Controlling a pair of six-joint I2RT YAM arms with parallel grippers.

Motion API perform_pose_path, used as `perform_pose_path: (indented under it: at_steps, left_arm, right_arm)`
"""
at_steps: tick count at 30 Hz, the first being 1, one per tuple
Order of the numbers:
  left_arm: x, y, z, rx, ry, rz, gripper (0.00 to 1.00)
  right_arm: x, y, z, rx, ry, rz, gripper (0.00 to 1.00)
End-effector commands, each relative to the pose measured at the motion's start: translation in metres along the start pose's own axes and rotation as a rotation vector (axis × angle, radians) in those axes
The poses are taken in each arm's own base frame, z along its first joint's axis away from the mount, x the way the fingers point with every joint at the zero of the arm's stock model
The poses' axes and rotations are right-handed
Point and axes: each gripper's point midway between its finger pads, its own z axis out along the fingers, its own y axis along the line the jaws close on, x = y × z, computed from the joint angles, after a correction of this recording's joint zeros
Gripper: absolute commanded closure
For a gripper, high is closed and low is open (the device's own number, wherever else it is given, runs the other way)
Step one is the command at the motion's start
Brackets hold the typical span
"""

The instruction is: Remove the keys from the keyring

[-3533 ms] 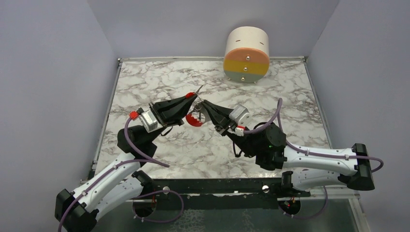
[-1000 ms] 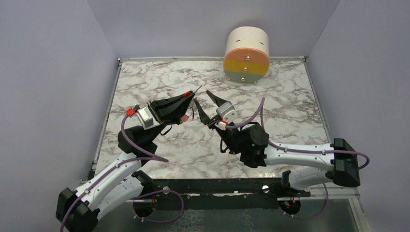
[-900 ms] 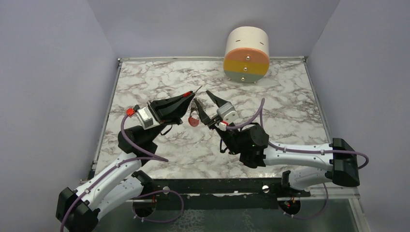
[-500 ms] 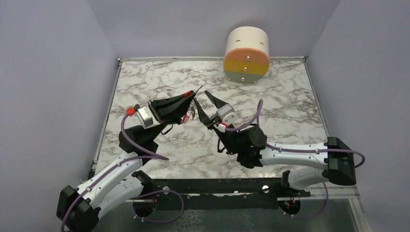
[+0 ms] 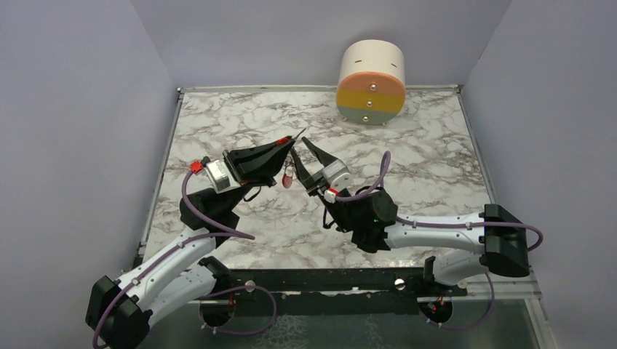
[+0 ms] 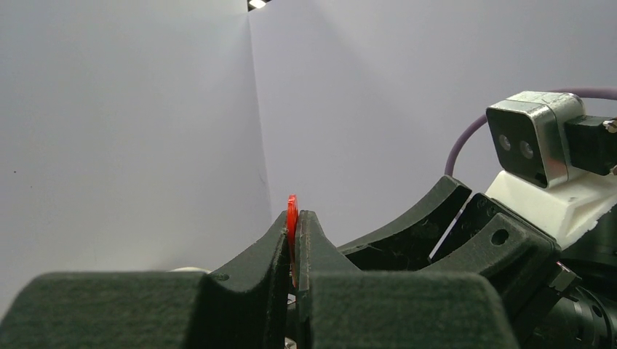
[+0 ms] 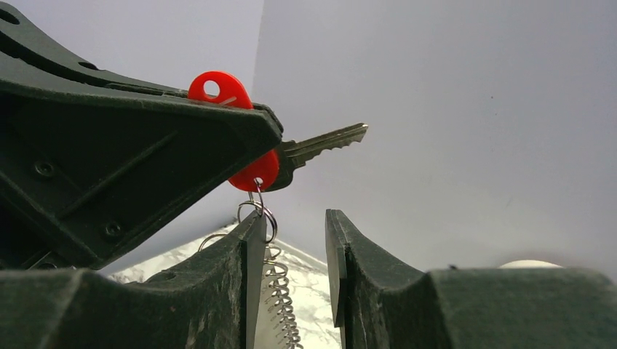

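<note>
My left gripper [image 5: 292, 140] is raised above the marble table and shut on the red-headed key [image 7: 251, 173]. The key's red head [image 6: 292, 211] shows edge-on between the fingers, and its metal blade [image 7: 327, 140] sticks out to the right. A thin ring [image 7: 266, 214] and silver chain [image 7: 282, 302] of the keyring hang from the head. They pass between the fingers of my right gripper [image 7: 292, 225], close against its left finger. That gripper [image 5: 300, 156] is open, with a clear gap to the other finger. The red clip [image 5: 287, 179] dangles below. I see no dark-headed key.
A round white holder [image 5: 371, 81] with orange, yellow and green bands stands at the back right of the marble table [image 5: 436, 167]. Grey walls close in the left, right and back. The two arms meet nose to nose at mid-table.
My right gripper has slid left up to the left gripper's tip and its jaws have opened around the hanging chain. The left gripper has kept still, with the red clip swinging beneath.
</note>
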Motion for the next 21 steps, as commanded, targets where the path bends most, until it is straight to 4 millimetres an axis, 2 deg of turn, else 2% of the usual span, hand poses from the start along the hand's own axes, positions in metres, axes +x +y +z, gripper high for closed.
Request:
perform_pose_path:
  at_steps: [1, 10, 15, 21]
  left_arm:
    - [-0.0156, -0.0069, 0.0022, 0.034, -0.057, 0.003, 0.96]
    - [-0.0160, -0.0077, 0.0029, 0.039, -0.061, -0.002, 0.97]
    - [-0.0150, -0.0087, 0.0032, 0.045, -0.058, -0.009, 0.96]
    - [-0.0161, -0.0100, 0.0034, 0.051, -0.062, -0.015, 0.96]
  right_arm:
    - [-0.0210, 0.0014, 0.0113, -0.011, -0.080, -0.002, 0.64]
    - [-0.0221, -0.0019, 0.0127, 0.017, -0.106, -0.053, 0.65]
    - [-0.0223, -0.0043, 0.0119, 0.034, -0.120, -0.073, 0.82]
    - [-0.0231, -0.0071, 0.0112, 0.050, -0.133, -0.091, 0.96]
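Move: The small ring through the red key hangs about 1 cm left and 1 cm back of the right hand's point, by its left fingertip. The red key is still pinched in the left hand, 3 cm left, 1 cm ahead and 3 cm above the right hand; the coiled cord hangs some 6 cm below, 1 cm left and 1 cm back. From the left hand the ring is 3 cm below, 1 cm back and 1 cm right. Right hand eases about 0.5 cm up and left, tilting fingertips up slightly, then closes them around the ring. ##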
